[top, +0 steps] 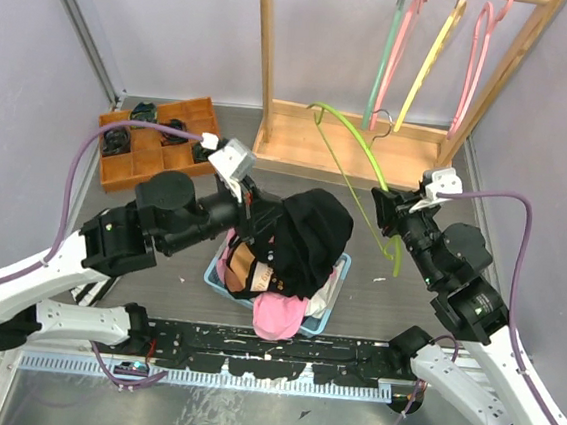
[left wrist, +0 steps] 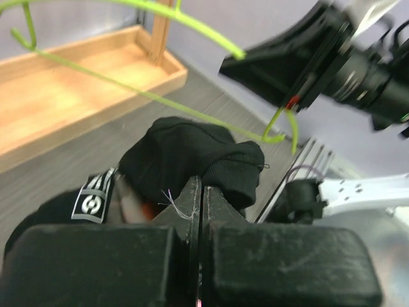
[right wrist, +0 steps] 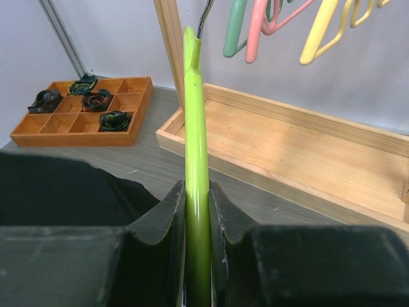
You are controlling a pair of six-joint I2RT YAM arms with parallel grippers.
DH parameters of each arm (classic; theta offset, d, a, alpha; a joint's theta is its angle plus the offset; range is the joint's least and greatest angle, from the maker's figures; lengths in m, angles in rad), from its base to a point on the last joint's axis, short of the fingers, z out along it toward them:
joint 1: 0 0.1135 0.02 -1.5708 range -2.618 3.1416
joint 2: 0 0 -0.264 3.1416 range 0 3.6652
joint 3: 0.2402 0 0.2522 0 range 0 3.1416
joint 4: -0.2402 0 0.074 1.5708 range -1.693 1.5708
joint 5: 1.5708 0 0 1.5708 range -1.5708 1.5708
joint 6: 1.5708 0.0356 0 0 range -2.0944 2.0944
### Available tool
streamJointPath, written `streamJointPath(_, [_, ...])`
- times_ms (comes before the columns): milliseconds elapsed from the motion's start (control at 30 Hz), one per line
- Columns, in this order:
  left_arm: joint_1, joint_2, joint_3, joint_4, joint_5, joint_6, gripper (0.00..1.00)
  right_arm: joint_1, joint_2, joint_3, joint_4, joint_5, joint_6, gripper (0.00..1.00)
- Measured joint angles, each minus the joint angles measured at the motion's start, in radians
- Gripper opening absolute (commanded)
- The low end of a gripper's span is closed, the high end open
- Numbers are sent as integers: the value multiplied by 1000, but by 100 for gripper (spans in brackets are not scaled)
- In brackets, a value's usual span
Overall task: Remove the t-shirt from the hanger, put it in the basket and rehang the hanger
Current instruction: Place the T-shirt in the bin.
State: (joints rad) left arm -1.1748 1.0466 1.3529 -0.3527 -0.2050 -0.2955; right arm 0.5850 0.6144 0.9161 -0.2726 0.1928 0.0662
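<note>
The black t-shirt (top: 311,235) is bunched up over the blue basket (top: 334,296). My left gripper (top: 263,221) is shut on a fold of the t-shirt (left wrist: 185,150), with its jaws pressed together around the cloth (left wrist: 202,188). My right gripper (top: 386,207) is shut on the lime-green hanger (top: 353,164) and holds it to the right of the shirt. In the right wrist view the hanger's bar (right wrist: 193,115) runs up between my closed jaws (right wrist: 197,198). The hanger's thin arms (left wrist: 153,96) pass above and behind the shirt and look bare.
The basket holds other clothes, with a pink garment (top: 279,316) hanging over its front. A wooden rack (top: 350,144) stands behind with green, pink and yellow hangers (top: 434,56). An orange compartment tray (top: 155,140) with rolled socks sits at the back left.
</note>
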Motion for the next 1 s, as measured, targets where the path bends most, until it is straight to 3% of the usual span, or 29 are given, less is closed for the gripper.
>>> streamJointPath(367, [-80,-60,-58,-243,-222,-20,0,0,36,12,28,7,0,1])
streamJointPath(600, [-91,-20,-74,-420,-349,-77,0,0,84,13,48,3,0,1])
streamJointPath(1000, [-92,29,-309,-565,-395,-216,0,0,130,13,86,-16,0,1])
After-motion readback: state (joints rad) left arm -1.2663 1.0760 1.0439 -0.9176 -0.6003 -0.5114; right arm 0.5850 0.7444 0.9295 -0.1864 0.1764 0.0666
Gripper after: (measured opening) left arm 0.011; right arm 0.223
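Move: The black T-shirt already hangs from the shut left fingers, which are almost straight above the blue bin: its middle is about 2 cm ahead and roughly 37 cm below. A pink cloth bulges over the bin's near rim, some 8 cm back and 32 cm below; the green hanger is about 13 cm ahead, 12 cm right and level. From the right hand, the bin lies around 19 cm left, 6 cm back and 31 cm below. The black T-shirt is lowered onto the clothes heaped in the bin, still pinched in the left fingers. The left hand sinks about 23 cm while drawing roughly 10 cm left towards the bin's left rim, its fingers swinging from level and rightward to point forward and some 40 degrees down. The right hand keeps hold of the green hanger and eases about 3 cm forward and left. ##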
